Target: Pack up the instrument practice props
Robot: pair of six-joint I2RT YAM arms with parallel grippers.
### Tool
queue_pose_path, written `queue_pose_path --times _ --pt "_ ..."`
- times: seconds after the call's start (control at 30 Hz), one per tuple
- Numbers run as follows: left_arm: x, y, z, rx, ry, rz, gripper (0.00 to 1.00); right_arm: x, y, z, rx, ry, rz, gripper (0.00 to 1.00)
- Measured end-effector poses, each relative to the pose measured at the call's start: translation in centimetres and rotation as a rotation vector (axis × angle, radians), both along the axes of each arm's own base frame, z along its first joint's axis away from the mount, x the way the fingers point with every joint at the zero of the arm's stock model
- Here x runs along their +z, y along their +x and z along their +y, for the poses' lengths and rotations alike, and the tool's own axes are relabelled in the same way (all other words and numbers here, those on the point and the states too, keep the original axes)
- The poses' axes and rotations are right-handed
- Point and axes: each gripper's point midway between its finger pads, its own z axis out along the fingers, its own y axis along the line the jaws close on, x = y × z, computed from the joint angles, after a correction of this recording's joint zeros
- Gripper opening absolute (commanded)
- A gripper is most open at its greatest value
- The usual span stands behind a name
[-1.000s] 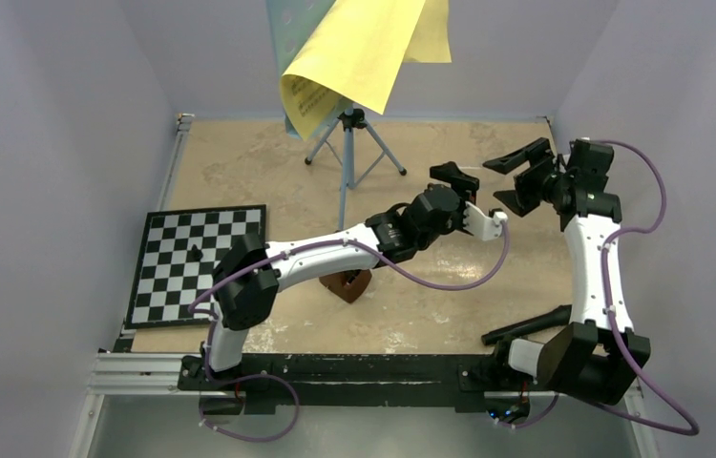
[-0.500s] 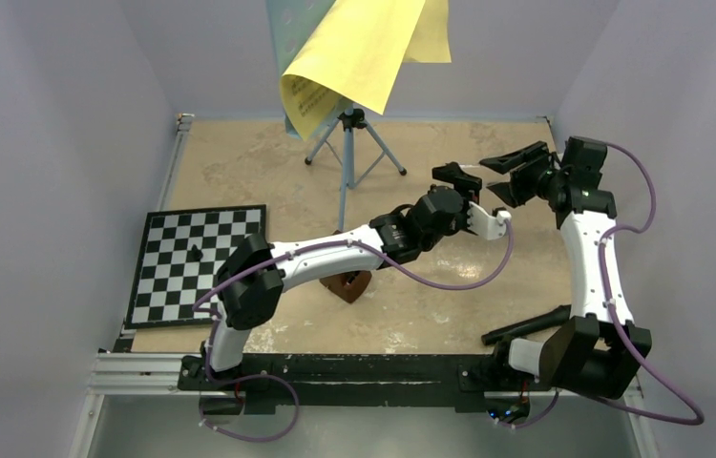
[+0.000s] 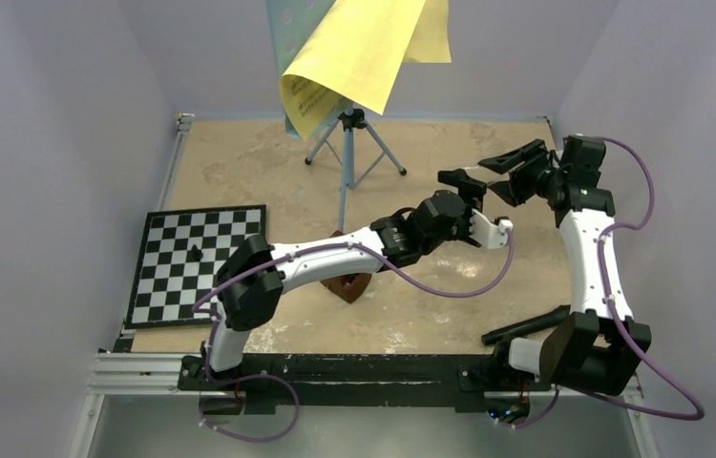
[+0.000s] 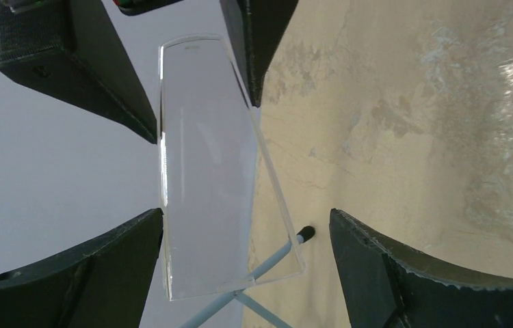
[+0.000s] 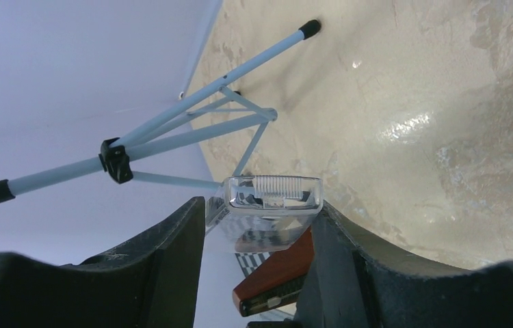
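A clear plastic cover [image 4: 206,157] hangs above the table between the two grippers. My right gripper [image 5: 259,208] is shut on its narrow end [image 5: 273,195]. My left gripper [image 4: 245,219] is open, with its fingers [image 4: 103,266] standing apart from the cover's sides. From above, the left gripper [image 3: 476,200] and right gripper [image 3: 490,178] meet at mid-right. The brown metronome [image 3: 347,283] sits under the left forearm. The music stand [image 3: 349,143] stands at the back on thin tripod legs, with yellow sheets [image 3: 354,57] draped over it.
The chessboard [image 3: 192,262] with a small black piece [image 3: 196,254] lies at the left edge. A black bar [image 3: 526,326] lies near the right arm's base. Grey walls enclose the table on three sides.
The right gripper closed on the clear cover. The left jaws then widened and let go of it.
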Motion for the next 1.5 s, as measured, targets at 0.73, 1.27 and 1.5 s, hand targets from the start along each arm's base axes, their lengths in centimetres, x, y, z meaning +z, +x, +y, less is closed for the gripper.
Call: queue_pose_path --times 0.73,1.27,1.5 --pt "8.9 -17.2 17.6 -0.435 -0.157 0.537 0.96 6.1 -5.5 1.9 0.522 -0.575 -0.571 0.0" --pt "-2.8 -20.7 27.5 -0.425 0.135 0.684 0.96 3.3 -17.1 10.8 1.025 -0.847 -0.997 0.0" --pt "-2.0 -18.0 29.9 -0.398 0.164 0.626 0.97 2.2 -16.1 14.1 1.115 -0.867 -1.09 0.0"
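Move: The metronome, standing upright, lies about 11 cm back and 31 cm left of the right hand, which already grips the clear cover; its middle is some 18 cm lower. From the left hand, already open and empty, it is about 8 cm back and 24 cm left, 17 cm lower. The music stand's near foot is some 14 cm beyond the metronome, and the chessboard's middle roughly 30 cm to the metronome's left and 6 cm farther out. The clear cover stays gripped in the right hand and goes back, then left, towards the metronome, some 20 cm in all with a hump midway, while the wrist rolls about 90 degrees counter-clockwise seen from behind the hand and its fingers swing to point mostly left. The left hand backs off from the cover, fingers wide, arching about 30 cm left and 20 cm back past the metronome's near side and tipping down towards it. ##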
